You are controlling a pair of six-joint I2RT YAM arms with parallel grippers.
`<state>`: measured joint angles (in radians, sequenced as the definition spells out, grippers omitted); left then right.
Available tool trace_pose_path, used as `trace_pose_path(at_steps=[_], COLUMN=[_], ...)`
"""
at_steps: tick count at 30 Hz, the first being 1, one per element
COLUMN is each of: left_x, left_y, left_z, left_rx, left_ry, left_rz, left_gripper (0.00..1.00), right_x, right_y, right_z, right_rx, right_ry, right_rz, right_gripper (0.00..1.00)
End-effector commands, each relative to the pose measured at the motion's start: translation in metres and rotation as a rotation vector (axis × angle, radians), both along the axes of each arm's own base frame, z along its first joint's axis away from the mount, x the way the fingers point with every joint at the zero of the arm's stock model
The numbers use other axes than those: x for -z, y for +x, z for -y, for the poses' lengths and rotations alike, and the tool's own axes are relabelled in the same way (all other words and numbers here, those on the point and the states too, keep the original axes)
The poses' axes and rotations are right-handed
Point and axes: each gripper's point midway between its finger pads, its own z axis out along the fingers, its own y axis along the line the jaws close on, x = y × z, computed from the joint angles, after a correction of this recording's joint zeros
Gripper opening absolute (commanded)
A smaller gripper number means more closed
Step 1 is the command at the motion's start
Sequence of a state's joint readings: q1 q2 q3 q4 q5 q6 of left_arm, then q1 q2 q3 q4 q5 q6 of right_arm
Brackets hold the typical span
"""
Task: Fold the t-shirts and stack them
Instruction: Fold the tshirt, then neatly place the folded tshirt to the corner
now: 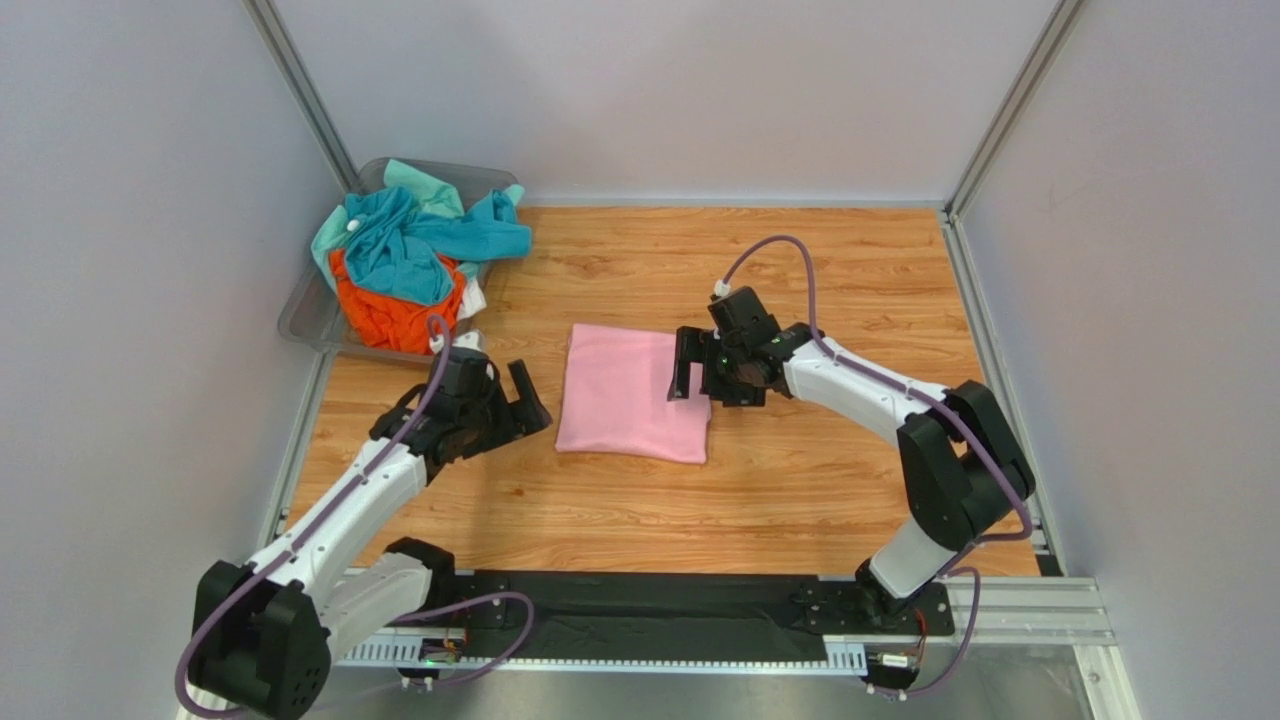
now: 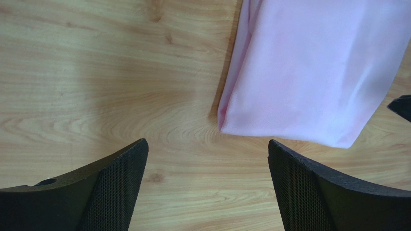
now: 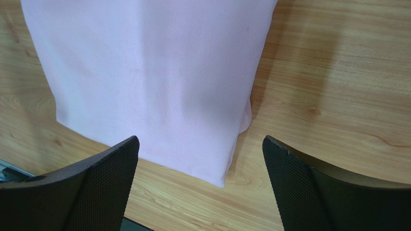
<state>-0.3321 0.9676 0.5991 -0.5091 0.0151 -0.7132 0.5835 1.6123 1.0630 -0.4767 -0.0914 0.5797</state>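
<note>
A pink t-shirt lies folded into a rectangle in the middle of the wooden table. My left gripper is open and empty just left of it; the left wrist view shows the shirt's corner ahead of its fingers. My right gripper is open and empty over the shirt's right edge; the right wrist view shows the shirt ahead of and between its fingers. More t-shirts, teal and orange, are heaped in a bin at the back left.
The clear plastic bin stands at the table's back left corner. Grey walls close the table on three sides. A black strip runs along the near edge between the arm bases.
</note>
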Motion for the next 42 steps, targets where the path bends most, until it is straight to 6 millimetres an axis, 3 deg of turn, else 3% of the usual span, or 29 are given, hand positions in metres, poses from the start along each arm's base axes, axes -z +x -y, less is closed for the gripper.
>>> trace_pose_path(at_steps=[1,6,9,12,15,19,24,25,27,28,31,36,42], left_x=[-0.023,-0.023,-0.002,0.004,0.027,0.045,0.065,0.068,0.072,0.074,0.079,0.074,0.056], left_y=[0.033,0.062,0.076,0.086,0.091,0.093,0.086,0.083,0.077,0.077,0.067,0.048,0.035], left_z=[0.017,0.033,0.045,0.054,0.057,0.063,0.073,0.075,0.073,0.069,0.050,0.016,-0.046], left_rx=[0.050,0.117,0.153,0.178,0.181,0.205,0.235,0.246,0.246,0.234,0.188,0.127,-0.030], left_ry=[-0.055,-0.058,-0.058,-0.069,-0.059,-0.067,-0.059,-0.033,0.018,0.060,0.148,0.285,0.495], left_rz=[0.153,0.157,0.077,0.057,-0.008,-0.076,-0.148,-0.153,-0.183,-0.185,-0.232,-0.268,-0.290], left_gripper=[1.00,1.00,0.99,0.93,0.87,0.75,0.48,0.34,0.21,0.11,0.00,0.00,0.00], right_x=[-0.003,-0.010,-0.016,-0.021,-0.027,-0.042,-0.047,-0.051,-0.050,-0.050,-0.050,-0.050,-0.042], right_y=[0.009,0.007,0.003,-0.003,-0.005,-0.009,-0.012,-0.012,-0.013,-0.016,-0.019,-0.022,-0.025], right_z=[-0.003,0.002,0.010,0.017,0.028,0.035,0.048,0.052,0.059,0.062,0.072,0.087,0.100], right_rx=[0.025,0.039,0.050,0.052,0.074,0.066,0.066,0.067,0.069,0.069,0.072,0.067,0.055], right_ry=[-0.014,-0.022,-0.039,-0.048,-0.077,-0.074,-0.087,-0.085,-0.090,-0.090,-0.097,-0.107,-0.081], right_rz=[0.011,0.028,0.045,0.049,0.078,0.119,0.150,0.161,0.165,0.168,0.183,0.200,0.174], right_gripper=[1.00,1.00,1.00,1.00,1.00,1.00,1.00,1.00,1.00,1.00,1.00,1.00,1.00])
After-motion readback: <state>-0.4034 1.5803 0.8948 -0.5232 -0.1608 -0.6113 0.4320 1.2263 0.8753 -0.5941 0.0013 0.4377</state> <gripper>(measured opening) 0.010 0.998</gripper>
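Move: Ahead and to the right of the open left hand, the folded pink t-shirt has its middle about 9 cm farther out, 16 cm to the right and 7 cm below. Its left edge, where the fingers will close, is nearer: 9 cm ahead and only 7 cm right. The clothes bin stands some 25 cm ahead and 14 cm left of that hand. From the right hand, over the shirt's right edge, the shirt's middle is roughly 8 cm left, 4 cm ahead and 5 cm below. Reaching forward, right and down onto the t-shirt's left edge, the left hand shuts its wide-open fingers and pinches the cloth there, then drags it about 6 cm left and 3 cm back, low along the table, its left side rolling up some 15 degrees. The right hand, staying open, lifts about 4 cm and withdraws 9 cm to the right, clear of the shirt. ##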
